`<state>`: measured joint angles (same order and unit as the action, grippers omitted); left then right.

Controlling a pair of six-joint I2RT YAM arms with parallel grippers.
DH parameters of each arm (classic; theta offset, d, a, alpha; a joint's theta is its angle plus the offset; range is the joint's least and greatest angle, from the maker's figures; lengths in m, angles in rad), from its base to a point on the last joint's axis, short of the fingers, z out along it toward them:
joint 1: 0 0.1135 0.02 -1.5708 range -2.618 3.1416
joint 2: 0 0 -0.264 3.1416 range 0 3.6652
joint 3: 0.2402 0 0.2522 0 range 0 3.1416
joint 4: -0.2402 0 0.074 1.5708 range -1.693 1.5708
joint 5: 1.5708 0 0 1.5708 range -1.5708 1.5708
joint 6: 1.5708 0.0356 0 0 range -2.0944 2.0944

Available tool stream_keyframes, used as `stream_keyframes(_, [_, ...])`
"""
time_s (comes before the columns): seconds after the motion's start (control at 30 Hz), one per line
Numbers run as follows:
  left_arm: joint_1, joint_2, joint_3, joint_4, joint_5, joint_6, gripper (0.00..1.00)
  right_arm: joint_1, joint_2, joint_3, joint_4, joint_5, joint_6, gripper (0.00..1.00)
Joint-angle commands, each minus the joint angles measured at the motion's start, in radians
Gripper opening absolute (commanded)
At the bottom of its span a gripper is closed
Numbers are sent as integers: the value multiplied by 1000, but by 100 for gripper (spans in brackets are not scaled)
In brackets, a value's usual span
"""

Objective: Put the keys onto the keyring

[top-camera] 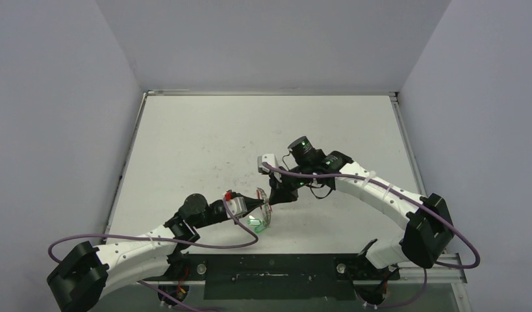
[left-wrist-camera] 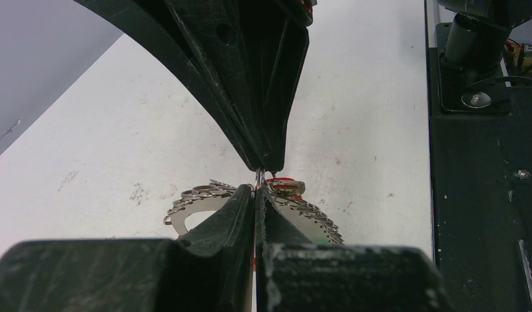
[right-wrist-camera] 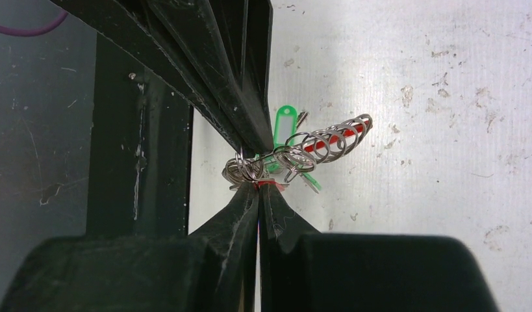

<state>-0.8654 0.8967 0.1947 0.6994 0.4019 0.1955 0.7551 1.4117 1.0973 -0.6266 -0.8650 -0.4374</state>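
The keyring [top-camera: 267, 212] hangs above the table between both grippers, its silvery loops [right-wrist-camera: 315, 144] fanned along a red arc. My left gripper [top-camera: 260, 197] is shut on the ring's thin metal edge [left-wrist-camera: 257, 185], and loops spread out on either side [left-wrist-camera: 198, 195]. My right gripper [right-wrist-camera: 258, 186] is shut on a thin silvery loop, tip to tip with the left one [top-camera: 275, 194]. A key's green tag [right-wrist-camera: 284, 123] shows behind the loops and under the ring [top-camera: 255, 222]. I cannot tell whether it is threaded on. A red-tagged key is not clearly visible.
The white table [top-camera: 250, 130] is scuffed and walled in by grey panels. A black base strip [top-camera: 269, 270] with the arm mounts runs along the near edge. Purple cables loop beside both arms [top-camera: 185, 240].
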Motion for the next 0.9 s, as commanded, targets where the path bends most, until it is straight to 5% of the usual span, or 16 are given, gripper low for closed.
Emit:
stream_keyframes(0.0, [-4,-14,15,60,2,3,0,2,17,-9,6,14,-18,0])
stream_keyframes(0.53, [-5,-17,14,65,1,3,0,4,7,-89,149,-3,37,0])
stream_keyframes(0.87, [-4,-22,9,65,0,0,0,1,-148,-197,290,31,55,42])
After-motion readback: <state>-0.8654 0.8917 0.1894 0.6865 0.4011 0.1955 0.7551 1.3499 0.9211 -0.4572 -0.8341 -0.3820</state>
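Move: My right fingers are already shut on what looks like the red tag, with the keyring's middle about 1 cm to their left and some 3 cm below. The green tags hang roughly 6 cm back, 4 cm left and 7 cm below. My left hand keeps its pinch on a ring of the keyring; from it the red tag lies about 2 cm right, 1 cm back and 1 cm below. I draw my right hand down about 3 cm beside the keyring, fingers shut on the red tag at first, then let go near the bottom, opening to over a third as I ease about 1 cm right and slightly back. My left hand keeps its pinch, dipping just under 1 cm with the pull and coming partway back up as I release. ##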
